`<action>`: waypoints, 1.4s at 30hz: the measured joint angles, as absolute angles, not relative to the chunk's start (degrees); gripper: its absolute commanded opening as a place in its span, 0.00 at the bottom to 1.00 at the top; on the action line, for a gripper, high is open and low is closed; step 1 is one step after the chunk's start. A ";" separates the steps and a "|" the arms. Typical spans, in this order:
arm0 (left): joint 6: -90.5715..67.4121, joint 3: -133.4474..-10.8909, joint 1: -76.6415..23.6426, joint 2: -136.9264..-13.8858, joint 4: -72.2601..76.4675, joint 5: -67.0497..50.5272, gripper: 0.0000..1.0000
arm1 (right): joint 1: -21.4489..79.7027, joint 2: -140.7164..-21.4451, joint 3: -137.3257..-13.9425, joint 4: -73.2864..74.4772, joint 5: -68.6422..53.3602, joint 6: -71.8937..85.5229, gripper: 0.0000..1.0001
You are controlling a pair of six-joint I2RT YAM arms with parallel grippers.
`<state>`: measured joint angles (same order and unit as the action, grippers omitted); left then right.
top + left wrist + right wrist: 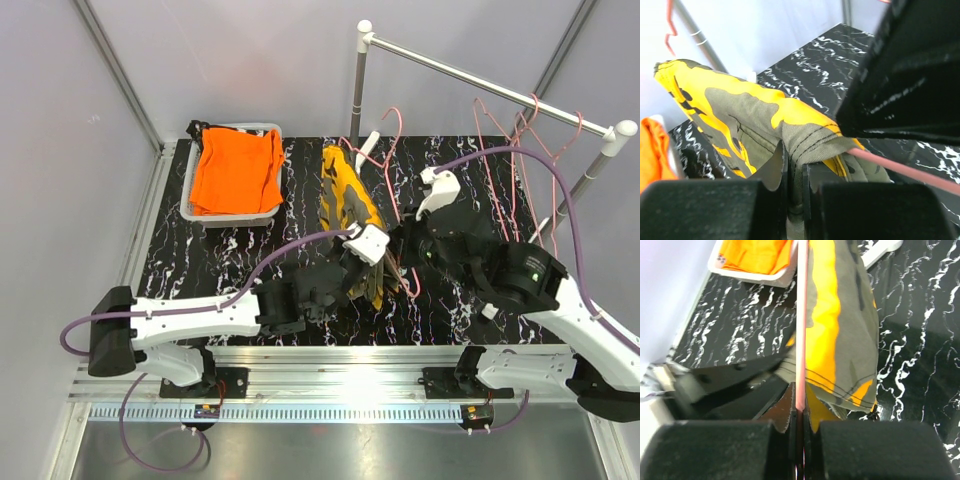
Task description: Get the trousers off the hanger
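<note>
The orange-and-olive camouflage trousers (345, 205) are draped over a pink wire hanger (392, 135), held up in the air above the middle of the black marbled table. My left gripper (372, 262) is shut on a fold of their olive cloth at the near end, seen in the left wrist view (795, 165). My right gripper (405, 255) is shut on the hanger's pink bar (801, 315), right beside the cloth (840, 325). The plain orange trousers (235, 170) lie in the bin at the back left. A bit of black cloth (200, 128) shows at the bin's back rim; I cannot tell speckles.
A grey bin (195, 205) stands at the back left. A white clothes rail (490, 85) crosses the back right with several bare pink hangers (530, 130) on it. Its white foot (368, 145) rests on the table behind the trousers.
</note>
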<state>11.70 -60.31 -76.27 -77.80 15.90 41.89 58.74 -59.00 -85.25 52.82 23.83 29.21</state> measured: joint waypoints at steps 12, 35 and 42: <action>11.94 -64.40 -75.83 -70.63 9.43 50.59 0.00 | 59.07 -62.78 -74.19 44.42 30.94 29.52 0.00; 14.52 -81.45 -52.69 -61.47 -2.42 55.37 0.00 | 57.76 -64.71 -58.85 37.69 30.33 33.28 0.00; 15.00 -84.47 -33.74 -62.13 -9.45 52.38 0.00 | 57.74 -60.42 -58.83 38.22 29.26 33.23 0.00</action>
<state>15.00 -84.47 -33.74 -62.13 -9.45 52.38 57.74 -60.42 -58.83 38.22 29.26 33.23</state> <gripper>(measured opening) 0.072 0.047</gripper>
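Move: From the left hand, already pinching the yellow-and-grey trousers, the white basket with the orange trousers lies roughly 24 cm ahead, 33 cm to its left and 25 cm below. The pink hanger's middle is about 7 cm ahead, straight on and level with that hand. The rack's left foot is some 24 cm ahead, 4 cm to its left and 29 cm below. For the right hand, gripping the hanger, the held trousers' middle is about 5 cm ahead, 8 cm left and 6 cm below. Still pinching the trousers, the left hand draws them leftward and up off the hanger, some 34 cm left and nearly 20 cm higher, with a smaller forward reach, to high on the near side of the basket, swinging about 50 degrees counter-clockwise on the way. The right hand keeps its pinch on the hanger and sinks about 16 cm towards the table, tilting slightly, then begins to rise again. ##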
